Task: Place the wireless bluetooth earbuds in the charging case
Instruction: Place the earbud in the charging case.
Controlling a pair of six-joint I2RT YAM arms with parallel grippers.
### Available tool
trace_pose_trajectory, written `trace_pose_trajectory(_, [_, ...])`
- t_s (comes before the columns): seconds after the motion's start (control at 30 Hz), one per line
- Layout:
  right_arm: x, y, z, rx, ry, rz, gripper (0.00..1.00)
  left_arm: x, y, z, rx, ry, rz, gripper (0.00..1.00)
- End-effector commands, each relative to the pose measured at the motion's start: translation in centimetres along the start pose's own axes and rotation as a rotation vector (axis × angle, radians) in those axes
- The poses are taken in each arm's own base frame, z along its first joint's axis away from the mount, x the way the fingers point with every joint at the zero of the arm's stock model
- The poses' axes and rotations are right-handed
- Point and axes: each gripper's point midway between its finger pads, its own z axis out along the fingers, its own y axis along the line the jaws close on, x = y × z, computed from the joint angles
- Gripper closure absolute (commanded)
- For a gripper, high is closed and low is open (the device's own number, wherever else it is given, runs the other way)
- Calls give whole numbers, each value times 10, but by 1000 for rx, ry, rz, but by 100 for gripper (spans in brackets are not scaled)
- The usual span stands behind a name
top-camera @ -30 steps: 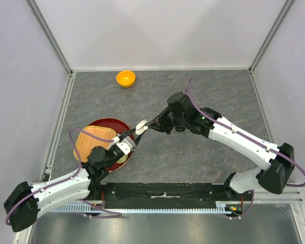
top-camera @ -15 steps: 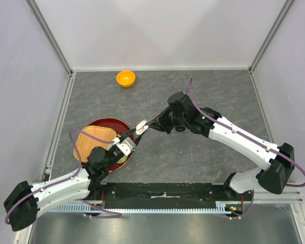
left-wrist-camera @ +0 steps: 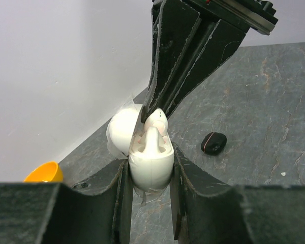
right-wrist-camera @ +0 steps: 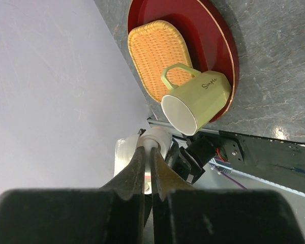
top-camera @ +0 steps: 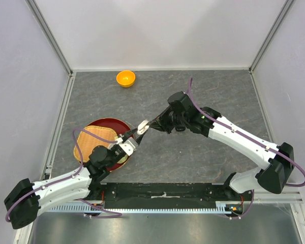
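Observation:
A white charging case (left-wrist-camera: 151, 162) with its lid (left-wrist-camera: 121, 131) open is held upright above the table, and my left gripper (left-wrist-camera: 150, 170) is shut on its body. My right gripper (right-wrist-camera: 149, 148) comes in from above, shut on a white earbud (left-wrist-camera: 156, 122) whose lower end sits in the case's opening. In the top view the case (top-camera: 143, 125) hangs between both grippers, just right of the red plate. The right fingers (left-wrist-camera: 178, 76) hide part of the earbud. Other earbuds are out of view.
A small black case (left-wrist-camera: 214, 143) lies shut on the grey table beyond the white one. A red plate (top-camera: 94, 124) carries a wicker tray (right-wrist-camera: 155, 53) and a green mug (right-wrist-camera: 198, 99) on its side. An orange bowl (top-camera: 125, 78) stands at the back.
The left arm has shifted slightly. Both grippers and the case stay almost where they were, each keeping its hold.

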Motion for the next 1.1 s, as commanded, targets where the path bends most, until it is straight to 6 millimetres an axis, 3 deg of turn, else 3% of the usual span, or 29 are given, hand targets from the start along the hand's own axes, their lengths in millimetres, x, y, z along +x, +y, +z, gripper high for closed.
trace_pose_trajectory(0.0, [-1,-3,8,18,0,2,89,-61,11,12,-16,-199,21,98])
trace_pose_trajectory(0.23, [3,0,9,6,20,-14,76,-60,9,15,-14,-192,13,98])
trace_pose_trajectory(0.6, [-1,10,-2,-42,-12,-30,75,-58,10,14,-27,-193,-22,98])
trace_pose_trajectory(0.77, [-4,14,-6,-56,-32,-37,60,-59,10,13,-32,-201,-45,98])
trace_pose_trajectory(1.07, [-7,26,-18,-103,-61,-95,59,-58,11,13,-51,-204,-95,98])
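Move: The earbud is pinched in the right hand's fingers right at the open charging case, whose body lies about 2 cm to that hand's left, 1 cm back and 2 cm below; the raised lid is some 2 cm left, 1 cm ahead and 1 cm below. The mug lies about 16 cm left, 6 cm back, 20 cm below. From the left hand, still gripping the case, the earbud is about 3 cm up, 1 cm ahead and 1 cm right. The earbud is let go at the case: the right fingers, shut on it at first, spread to about two-fifths open, one on each side of the case's mouth, while that hand dips less than 1 cm and rises back. The left hand keeps its grip on the case, sinks slightly too, then lifts it nearly 2 cm up between the opened fingers. ##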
